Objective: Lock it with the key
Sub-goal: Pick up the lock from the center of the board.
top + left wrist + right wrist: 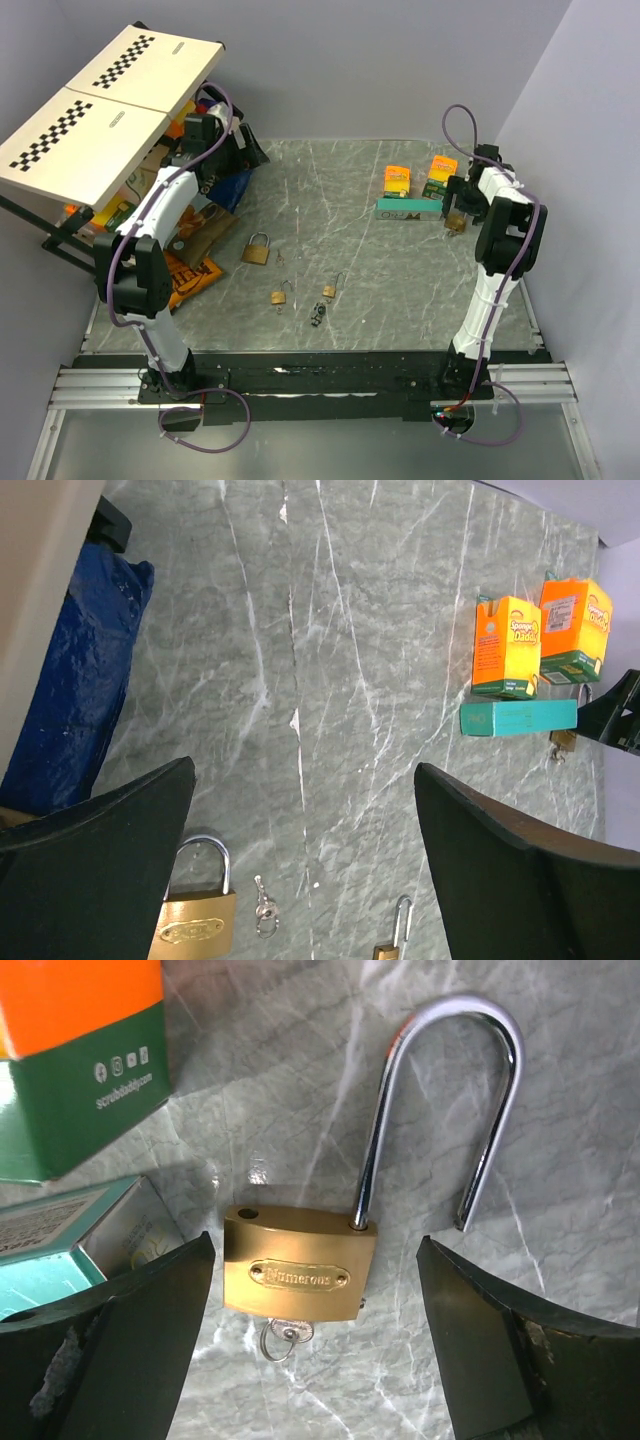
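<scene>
A tiny dark-grey object lies on the marble table near the front middle, far from both grippers. A brass padlock (300, 1268) with its shackle swung open lies at the back right (455, 223), and a silver key on a ring (285, 1333) sticks out of its underside. My right gripper (315, 1245) hovers over that padlock, open and empty, with a finger on each side of the body; in the top view it (458, 205) sits beside the boxes. My left gripper (303, 772) is open and empty, high at the back left (222, 150).
A large brass padlock (256, 248) and two small ones (281, 296) (329, 291) lie mid-table. A thin key (265, 910) lies beside the large padlock (195, 918). Two orange sponge boxes (397, 180) (440, 172) and a teal box (408, 209) stand next to the right gripper. Clutter and a checkered board (110, 110) fill the back left.
</scene>
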Controlling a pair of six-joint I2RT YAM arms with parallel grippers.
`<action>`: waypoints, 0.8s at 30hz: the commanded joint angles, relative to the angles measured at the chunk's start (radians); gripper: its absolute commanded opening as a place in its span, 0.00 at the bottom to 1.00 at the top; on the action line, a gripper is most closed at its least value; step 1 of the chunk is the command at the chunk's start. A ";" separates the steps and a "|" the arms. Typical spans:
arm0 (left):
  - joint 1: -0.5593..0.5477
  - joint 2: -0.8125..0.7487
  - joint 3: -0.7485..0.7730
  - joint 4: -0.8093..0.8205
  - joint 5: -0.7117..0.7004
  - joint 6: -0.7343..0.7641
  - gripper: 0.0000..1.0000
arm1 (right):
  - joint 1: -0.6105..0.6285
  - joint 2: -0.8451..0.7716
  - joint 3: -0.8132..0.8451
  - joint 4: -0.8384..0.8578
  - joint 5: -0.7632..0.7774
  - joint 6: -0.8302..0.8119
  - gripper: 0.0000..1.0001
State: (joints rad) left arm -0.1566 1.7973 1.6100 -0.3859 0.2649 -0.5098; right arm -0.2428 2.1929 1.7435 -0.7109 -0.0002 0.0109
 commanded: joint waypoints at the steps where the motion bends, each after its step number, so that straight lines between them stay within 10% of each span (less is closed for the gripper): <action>1: 0.026 0.019 0.044 -0.001 -0.009 -0.016 0.96 | 0.002 0.041 0.080 -0.085 0.014 -0.049 0.91; 24: -0.029 -0.015 0.013 0.001 0.122 0.094 0.96 | -0.042 -0.087 -0.126 -0.122 -0.072 -0.140 0.58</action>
State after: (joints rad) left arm -0.1501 1.8130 1.6363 -0.3843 0.3450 -0.4736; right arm -0.2604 2.1811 1.7142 -0.7853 -0.0452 -0.0799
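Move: The lock's brass body lies almost between the right hand's open fingers, about 1 cm back and 1 cm below, no more than 1 cm left. The teal box is some 12 cm to this hand's left and 2 cm ahead, at its height; the nearer orange box is about 9 cm ahead and 5 cm left, its middle 2 cm higher. From the left hand the lock lies about 45 cm right, 5 cm back and 20 cm below. The right hand's fingers close from wide open onto the two short sides of the lock's brass body and pinch it. The hand meanwhile draws back towards its base by about 2.5 cm, sinking slightly, with the fingers tipping some 5 degrees nearer to straight down and turning a touch counter-clockwise, away from the orange boxes. ##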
